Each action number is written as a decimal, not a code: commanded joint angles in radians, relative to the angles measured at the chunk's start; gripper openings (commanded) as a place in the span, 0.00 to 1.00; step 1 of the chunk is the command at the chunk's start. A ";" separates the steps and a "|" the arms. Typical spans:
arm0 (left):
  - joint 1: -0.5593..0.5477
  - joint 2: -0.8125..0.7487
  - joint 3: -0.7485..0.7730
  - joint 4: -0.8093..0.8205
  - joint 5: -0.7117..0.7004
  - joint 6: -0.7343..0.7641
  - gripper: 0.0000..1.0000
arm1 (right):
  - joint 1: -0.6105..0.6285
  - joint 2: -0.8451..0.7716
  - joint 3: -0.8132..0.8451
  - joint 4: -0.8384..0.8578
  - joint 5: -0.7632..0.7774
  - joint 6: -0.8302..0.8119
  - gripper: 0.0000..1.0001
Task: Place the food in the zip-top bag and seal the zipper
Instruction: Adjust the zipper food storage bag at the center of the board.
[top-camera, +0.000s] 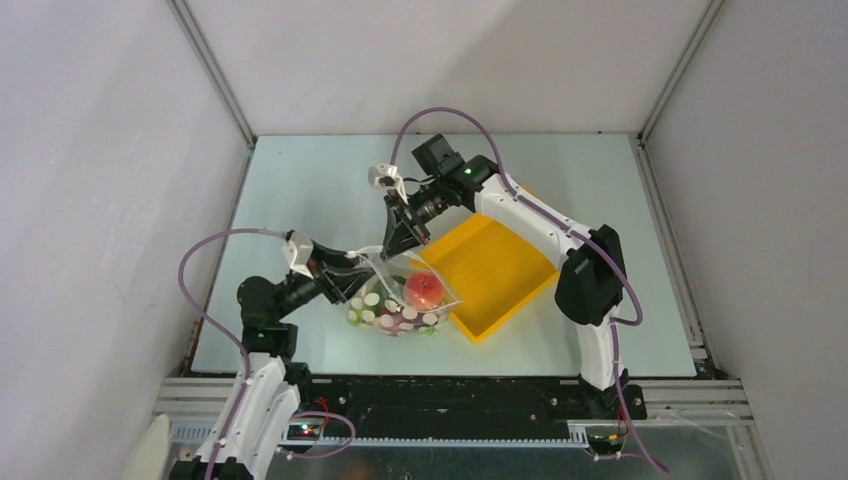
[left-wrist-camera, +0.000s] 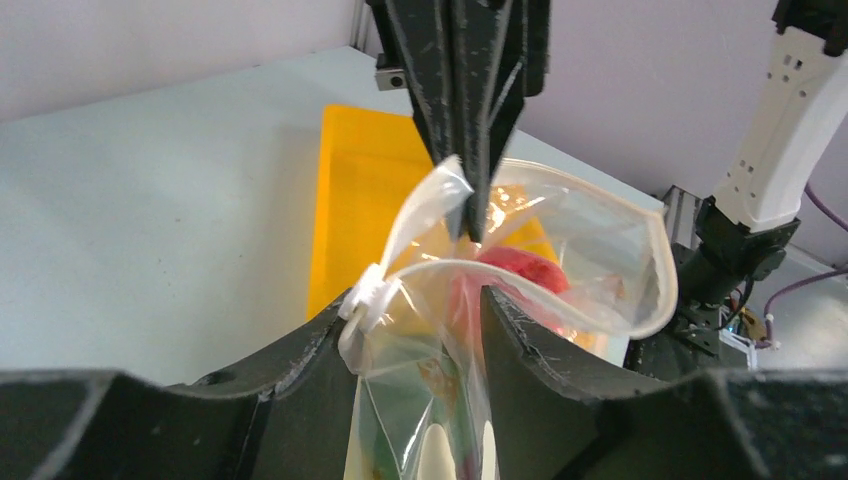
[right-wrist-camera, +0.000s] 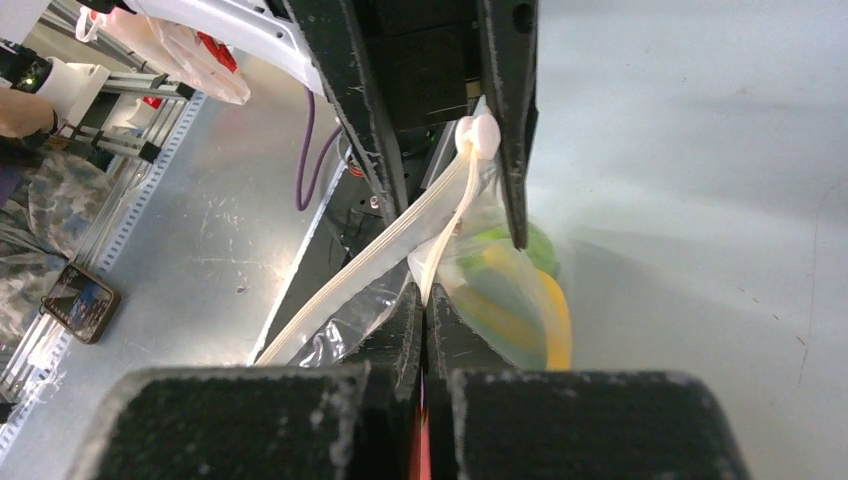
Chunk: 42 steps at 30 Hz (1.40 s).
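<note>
The zip-top bag (top-camera: 405, 308), clear with white dots, lies beside the yellow tray with the food inside. A red round fruit (top-camera: 424, 290) and green pieces show through it. My right gripper (top-camera: 398, 243) is shut on the bag's upper edge and pinches the white zipper (right-wrist-camera: 380, 250) at its fingertips (right-wrist-camera: 425, 315). My left gripper (left-wrist-camera: 418, 310) straddles the bag's end, jaws apart. Its left finger touches the white slider (left-wrist-camera: 362, 298). The bag's mouth (left-wrist-camera: 660, 260) gapes in a loop. Green and yellow food (right-wrist-camera: 510, 300) bulges the film.
The yellow tray (top-camera: 495, 262) sits just right of the bag, at an angle, under the right arm's reach. White walls close the table at the back and both sides. The arms' bases and cables are along the near edge.
</note>
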<state>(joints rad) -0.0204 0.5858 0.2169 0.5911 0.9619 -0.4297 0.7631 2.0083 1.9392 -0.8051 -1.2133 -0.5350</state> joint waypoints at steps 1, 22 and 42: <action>-0.025 -0.013 -0.014 0.105 0.017 -0.064 0.50 | -0.005 -0.065 -0.013 0.058 -0.051 0.017 0.00; -0.059 -0.025 -0.026 0.090 -0.016 -0.091 0.03 | -0.005 -0.099 -0.022 -0.104 -0.094 -0.126 0.00; -0.216 -0.153 0.045 -0.175 -0.487 -0.199 0.00 | 0.035 -0.459 -0.391 0.303 0.532 0.294 0.99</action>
<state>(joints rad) -0.2054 0.4503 0.2058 0.4217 0.6407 -0.5514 0.7837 1.7107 1.6314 -0.5842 -0.8810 -0.3050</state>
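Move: The zip-top bag's zipper end with the white slider already sits between the left gripper's half-open fingers, about 1 cm ahead, 2 cm left and 1 cm above its hand point. The shut right fingers hold the rim nearby; from them that end is roughly 5 cm left, 1 cm ahead and 1 cm up. From the left hand the peach in the bag lies about 9 cm right, 4 cm back and 8 cm below; the yellow tray's middle is some 22 cm right, 1 cm back and 14 cm below. Bring the left gripper back and to the right by about 2 cm, then shut it fully to pinch the zipper end beside the slider, while the right hand, still gripping the rim, eases back and right with it. Once the left has hold, open the right fingers wide to free the rim and draw them off, ending some 3 cm right, turned about 15 degrees clockwise. ##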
